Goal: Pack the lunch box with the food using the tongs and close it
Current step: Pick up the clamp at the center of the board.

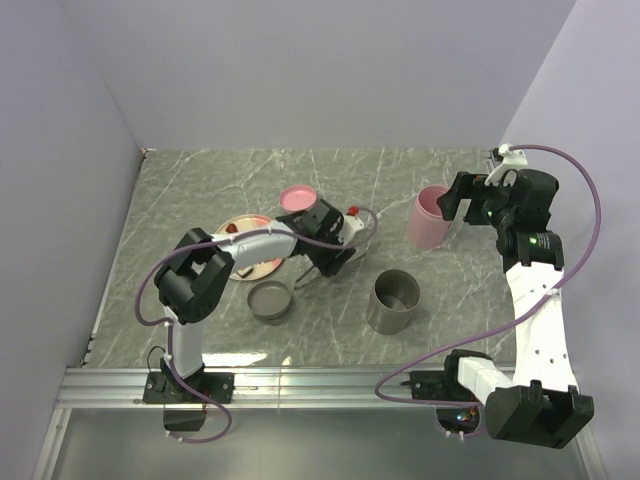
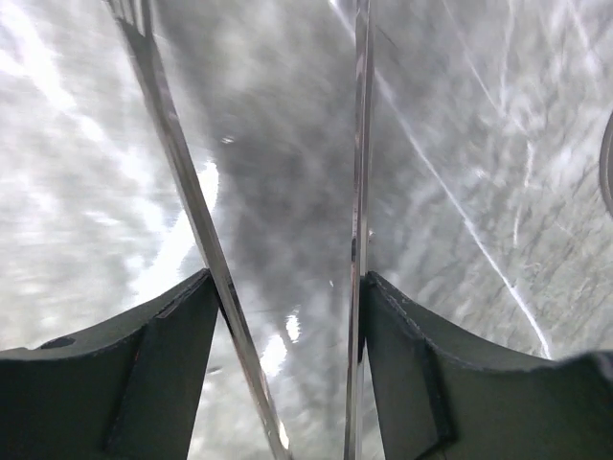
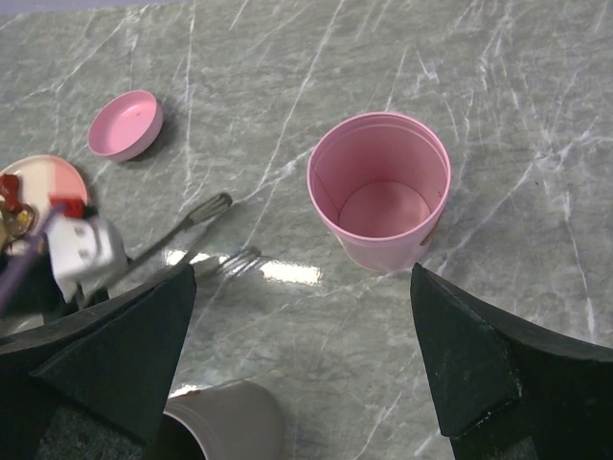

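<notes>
The silver tongs [image 2: 360, 144] lie on the marble table, their forked tips [image 3: 222, 262] pointing toward the pink tub. My left gripper [image 2: 287, 278] is down over them with one arm of the tongs against each finger, part open; from above it [image 1: 335, 252] sits just right of the plate. Small red and brown pieces of food [image 1: 233, 230] lie on the pink-and-white plate [image 1: 262, 268]. The lunch box stands in parts: a pink tub [image 1: 430, 215], a grey tub [image 1: 393, 300], a pink lid [image 1: 297, 197] and a grey lid [image 1: 270, 300]. My right gripper [image 3: 304, 273] hangs open and empty beside the pink tub.
Grey walls close in the table at the left, back and right. A metal rail [image 1: 320, 385] runs along the near edge by the arm bases. The left arm's purple cable [image 1: 150, 290] loops beside its elbow.
</notes>
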Robot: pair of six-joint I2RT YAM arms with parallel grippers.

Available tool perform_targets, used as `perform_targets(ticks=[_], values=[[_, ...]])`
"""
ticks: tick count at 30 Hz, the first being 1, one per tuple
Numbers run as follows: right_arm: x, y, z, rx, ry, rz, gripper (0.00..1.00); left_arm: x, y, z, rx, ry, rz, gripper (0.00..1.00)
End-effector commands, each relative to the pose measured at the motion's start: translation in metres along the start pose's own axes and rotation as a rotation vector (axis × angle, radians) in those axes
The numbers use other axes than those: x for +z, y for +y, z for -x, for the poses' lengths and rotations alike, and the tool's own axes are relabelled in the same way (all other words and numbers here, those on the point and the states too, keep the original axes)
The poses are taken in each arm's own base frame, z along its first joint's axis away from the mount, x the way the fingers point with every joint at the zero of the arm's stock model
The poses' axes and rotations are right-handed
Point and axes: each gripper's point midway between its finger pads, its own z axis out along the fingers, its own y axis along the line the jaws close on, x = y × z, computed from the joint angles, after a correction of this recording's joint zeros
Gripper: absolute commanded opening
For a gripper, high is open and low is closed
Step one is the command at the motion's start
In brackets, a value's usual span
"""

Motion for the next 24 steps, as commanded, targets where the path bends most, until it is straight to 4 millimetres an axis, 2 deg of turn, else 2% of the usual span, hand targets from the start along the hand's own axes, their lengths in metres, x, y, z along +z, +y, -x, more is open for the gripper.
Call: perform_targets(ticks=[1,2,4,7,12,13,15,17,18,21,22,23,24], values=[[-0.008,0.007,0.013,-0.031,-0.049,0.03,1.0,-0.038,0.018,0.049,0.009,-0.092,0.001,0.65],[-0.008,0.007,0.012,-0.031,-0.046,0.033,1.0,-0.043,0.021,0.049,0.006,-0.079,0.0,0.65],[-0.009,0.008,0.014,-0.032,-0.048,0.036,1.0,-0.054,0.026,0.066,0.026,-0.107,0.013,0.65],[-0.011,0.011,0.016,-0.038,-0.049,0.045,1.0,-0.067,0.027,0.076,0.036,-0.117,0.009,0.64],[-0.015,0.017,0.019,-0.041,-0.053,0.07,1.0,-0.104,0.024,0.095,0.027,-0.185,-0.042,0.66],[-0.016,0.021,0.02,-0.064,-0.055,0.097,1.0,-0.117,0.02,0.103,0.031,-0.221,-0.067,0.66],[-0.018,0.029,0.02,-0.097,-0.059,0.144,1.0,-0.131,0.022,0.105,0.018,-0.247,-0.086,0.66],[-0.021,0.043,0.021,-0.148,-0.076,0.23,1.0,-0.15,0.016,0.111,0.012,-0.283,-0.13,0.66],[-0.026,0.053,0.023,-0.183,-0.1,0.271,1.0,-0.156,0.019,0.111,-0.001,-0.291,-0.135,0.66],[-0.033,0.079,0.021,-0.329,-0.146,0.36,1.0,-0.18,0.013,0.115,-0.031,-0.335,-0.196,0.65],[-0.033,0.085,0.02,-0.364,-0.141,0.379,1.0,-0.191,0.009,0.115,-0.034,-0.351,-0.217,0.65],[-0.036,0.088,0.027,-0.417,-0.152,0.38,1.0,-0.196,0.002,0.115,-0.035,-0.362,-0.261,0.65],[-0.032,0.09,0.024,-0.428,-0.127,0.387,1.0,-0.199,0.0,0.111,-0.061,-0.363,-0.283,0.65]])
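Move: The clamp is already between the left fingers, its middle about at the hand point and low over the board. From there the plate lies about 20 cm left and 5 cm ahead, the small pink bowl about 9 cm left and 17 cm ahead, the grey bowl some 16 cm left and 8 cm back, the grey cup roughly 12 cm right and 9 cm back. From the right hand, the clamp is about 26 cm left, 2 cm back and 26 cm below. Keeping its grip on the clamp, the left hand lifts it some 18 cm off the board, going about 5 cm forward at first, then easing part of the way back and drifting a little left as it climbs, while the wrist rolls its left side down by nearly 20 degrees. The right hand, empty and wide open, waits and then late on swings about 6 cm left towards the clamp, drawing slightly back and up and turning some 20 degrees counter-clockwise. ##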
